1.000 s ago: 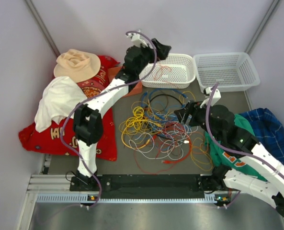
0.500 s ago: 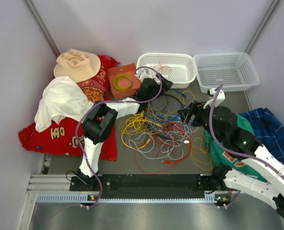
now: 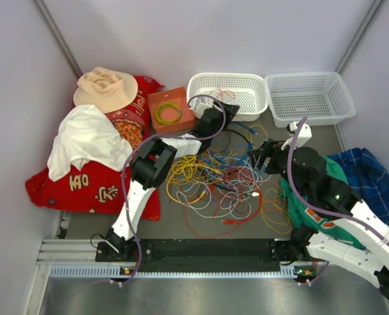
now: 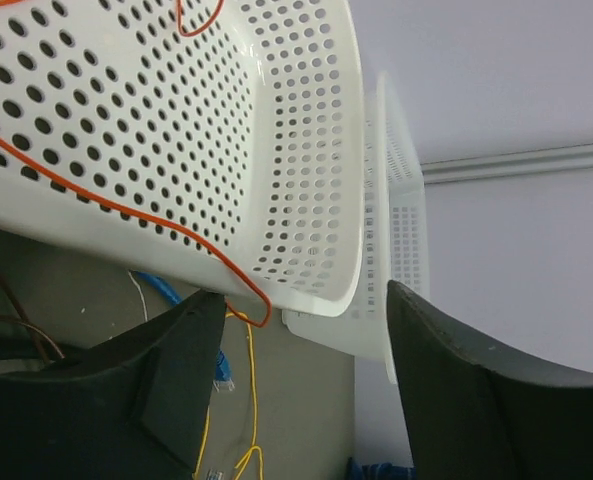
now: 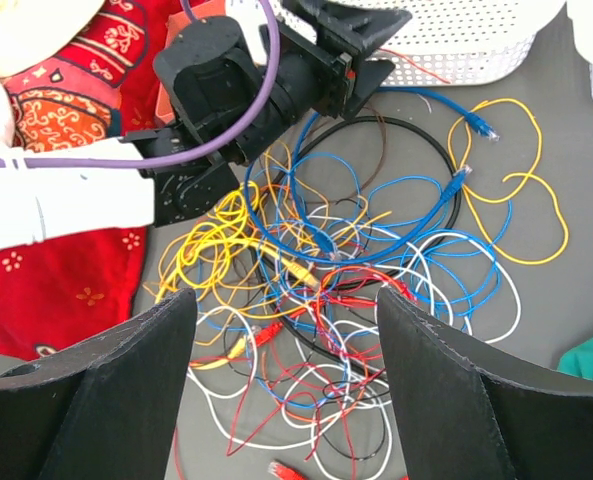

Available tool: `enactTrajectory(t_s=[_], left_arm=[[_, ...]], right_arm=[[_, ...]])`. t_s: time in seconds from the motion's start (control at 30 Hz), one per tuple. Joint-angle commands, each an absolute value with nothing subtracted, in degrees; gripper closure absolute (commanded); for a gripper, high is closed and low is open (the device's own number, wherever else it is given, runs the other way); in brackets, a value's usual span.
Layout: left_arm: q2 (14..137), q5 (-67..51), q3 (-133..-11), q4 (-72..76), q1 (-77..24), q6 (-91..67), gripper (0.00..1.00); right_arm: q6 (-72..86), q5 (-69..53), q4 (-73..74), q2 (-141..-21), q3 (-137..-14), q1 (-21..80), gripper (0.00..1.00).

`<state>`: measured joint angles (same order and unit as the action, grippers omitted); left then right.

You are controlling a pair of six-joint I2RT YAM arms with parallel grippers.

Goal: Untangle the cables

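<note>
The cables [image 3: 220,177] lie as a knotted heap of yellow, blue, red, white and black wires on the grey table, and show close up in the right wrist view [image 5: 346,270]. One orange cable [image 4: 126,205] runs along the wall of the left white basket [image 4: 176,130]. My left gripper [image 3: 227,113] is low at that basket's front wall, above the heap's far edge. It stands open [image 4: 301,330] with nothing between its fingers. My right gripper [image 3: 260,161] hovers over the heap's right side, open [image 5: 281,300] and holding nothing.
Two white baskets [image 3: 197,82] [image 3: 306,75] stand at the back. An orange box [image 3: 158,98] with a green-yellow ring [image 3: 168,113] sits left of them. Red cloth [image 3: 63,187], a white cloth and a hat [image 3: 105,88] fill the left; blue and green clothes [image 3: 365,174] lie right.
My left arm has drawn back from above the left basket and dropped to the table in front of it, uncovering the orange box. The right arm has barely moved.
</note>
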<state>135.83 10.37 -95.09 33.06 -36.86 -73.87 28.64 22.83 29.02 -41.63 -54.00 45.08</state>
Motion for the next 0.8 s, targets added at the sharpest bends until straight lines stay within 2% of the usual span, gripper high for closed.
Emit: enactTrajectory(t_s=[0.0, 0.07, 0.1, 0.2, 0.33, 0.4, 0.47, 0.57, 0.63, 0.67, 0.77], left_arm=[[136.76, 9.67, -97.04, 36.91, -36.83, -75.94, 0.43], [136.50, 9.32, -96.07, 37.61, -36.56, -76.20, 0.52], [136.15, 9.06, -94.93, 38.57, -36.48, -76.29, 0.61], [135.62, 8.44, -93.08, 39.64, -35.95, -76.99, 0.72], [135.18, 7.91, -91.85, 40.43, -35.77, -77.52, 0.79], [135.00, 7.56, -91.76, 40.43, -35.77, -77.52, 0.78], [134.83, 7.30, -91.58, 40.25, -35.68, -77.96, 0.74], [134.39, 6.86, -90.97, 40.69, -35.68, -78.48, 0.76], [134.12, 6.59, -89.92, 41.31, -35.68, -79.45, 0.85], [133.86, 6.33, -89.56, 42.09, -35.68, -79.80, 1.00], [133.33, 6.15, -89.30, 42.71, -35.68, -80.42, 1.00]], right_arm=[[27.16, 24.52, 27.95, -41.13, -53.97, 44.65, 0.28], [27.16, 24.26, 27.51, -41.39, -53.70, 44.65, 0.28], [27.25, 24.17, 27.34, -41.48, -53.35, 44.74, 0.28], [27.42, 23.82, 26.72, -41.75, -53.00, 44.74, 0.28], [27.42, 23.64, 26.72, -41.92, -52.91, 44.65, 0.28], [27.51, 23.56, 26.63, -41.92, -52.82, 44.74, 0.28], [27.68, 23.56, 26.63, -41.92, -52.65, 44.65, 0.28], [27.86, 23.55, 26.72, -41.92, -52.30, 44.65, 0.28], [27.86, 23.55, 26.54, -41.84, -52.30, 44.65, 0.28], [27.86, 23.55, 26.54, -41.92, -52.29, 44.74, 0.28], [27.95, 23.38, 26.46, -41.84, -52.12, 44.65, 0.28]])
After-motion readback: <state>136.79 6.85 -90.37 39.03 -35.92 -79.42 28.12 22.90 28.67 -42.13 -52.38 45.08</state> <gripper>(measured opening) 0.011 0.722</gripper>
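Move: The red cable's strand draped over the white basket's near rim lies between the left hand's open fingertips, about 1 cm ahead and 2 cm below. The basket's middle is some 7 cm ahead, 3 cm left and 5 cm down; the cable tangle is centred about 20 cm back, 4 cm left and 12 cm down. From the right hand, that strand is roughly 16 cm ahead, 5 cm left and 15 cm below. The left hand sinks about 2 cm at the basket's near rim, closing its fingers on the red cable strand. ##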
